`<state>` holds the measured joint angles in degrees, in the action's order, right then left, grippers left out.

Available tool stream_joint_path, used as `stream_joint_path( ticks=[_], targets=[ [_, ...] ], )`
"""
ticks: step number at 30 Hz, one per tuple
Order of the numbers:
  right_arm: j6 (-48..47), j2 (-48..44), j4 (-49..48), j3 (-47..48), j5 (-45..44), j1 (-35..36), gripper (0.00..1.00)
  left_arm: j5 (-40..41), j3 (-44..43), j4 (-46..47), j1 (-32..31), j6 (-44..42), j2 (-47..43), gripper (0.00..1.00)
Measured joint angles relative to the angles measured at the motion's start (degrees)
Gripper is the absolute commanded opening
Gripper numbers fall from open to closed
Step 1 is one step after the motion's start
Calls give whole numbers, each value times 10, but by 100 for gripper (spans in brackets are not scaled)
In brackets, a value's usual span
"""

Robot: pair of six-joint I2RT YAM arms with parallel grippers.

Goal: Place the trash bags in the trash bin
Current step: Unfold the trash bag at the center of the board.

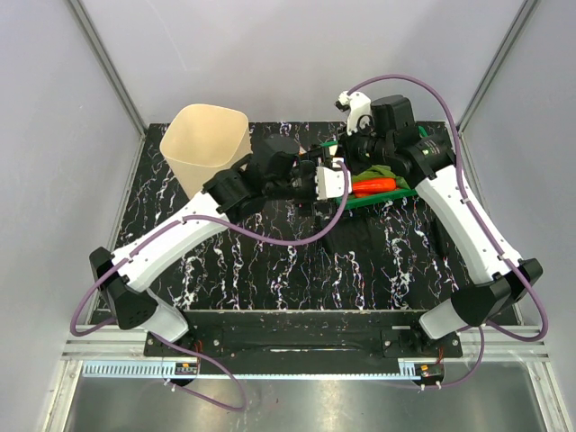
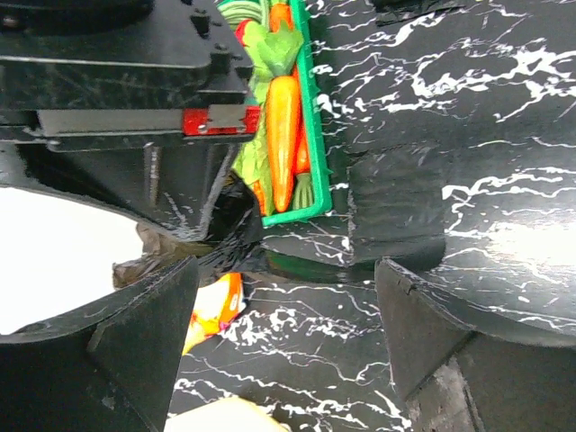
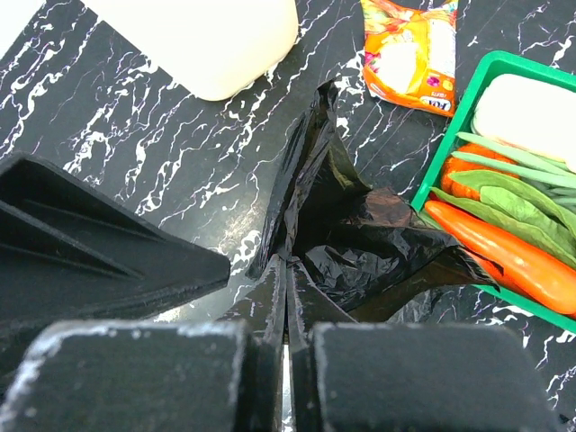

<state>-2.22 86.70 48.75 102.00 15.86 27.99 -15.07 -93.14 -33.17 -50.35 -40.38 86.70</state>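
Note:
My right gripper (image 3: pixel 288 261) is shut on a crinkly black trash bag (image 3: pixel 360 234), pinching its edge while the rest spreads out below the closed jaws. That bag (image 2: pixel 229 225) also shows in the left wrist view, beside the green tray. My left gripper (image 2: pixel 286 288) is open just next to it, with part of a black trash bag between its fingers (image 2: pixel 135 342). A flat, dark folded trash bag (image 2: pixel 396 211) lies on the table beyond the left gripper. The cream trash bin (image 1: pixel 207 144) stands at the back left, apart from both grippers (image 1: pixel 335 183).
A green tray (image 1: pixel 396 193) of toy vegetables, with an orange carrot (image 2: pixel 281 126), sits right of centre. An orange snack wrapper (image 3: pixel 412 54) lies between the bin (image 3: pixel 207 36) and the tray (image 3: pixel 450 135). Both arms meet over the table's back middle.

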Motion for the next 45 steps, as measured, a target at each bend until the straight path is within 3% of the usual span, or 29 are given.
stream_joint_path(
  ticks=[6, 11, 27, 45],
  targets=[
    [7, 5, 6, 0, 4, -3, 0, 28, 1, 9, 0, -24, 0, 67],
    [11, 9, 7, 0, 15, -10, 0, 31, 10, 13, -6, -49, 1, 60],
    [32, 10, 7, 0, 45, -30, 0, 32, 4, 1, -11, -107, 46, 55],
    [35, 10, 7, 0, 59, -37, 0, 34, -34, -16, -19, -114, 48, 51]
  ],
)
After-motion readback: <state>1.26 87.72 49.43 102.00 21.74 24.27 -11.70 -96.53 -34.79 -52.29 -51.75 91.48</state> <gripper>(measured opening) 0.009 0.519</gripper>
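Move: The right gripper already pinches the trash bag's top, some 6 cm ahead of the left gripper and roughly level with it in height. The loose edge that the left gripper goes for hangs about 5 cm ahead, 2 cm right and 4 cm below it; from the right gripper this edge is 1 cm back, 1 cm right and 5 cm down. From the left gripper the snack packet lies 10 cm ahead, 9 cm left, and the vegetable tray 11 cm ahead, 12 cm right, both nearly 30 cm below. Ease the half-turned left gripper down about 3.5 cm beside the bag's loose edge, creeping a little forward and right towards the right fingertips, then lift it back some 2 cm. Roll it roughly 10 degrees on the way and narrow its wide-open fingers to about half. Keep the right gripper shut on the bag and nearly still, tipping slightly downward. ##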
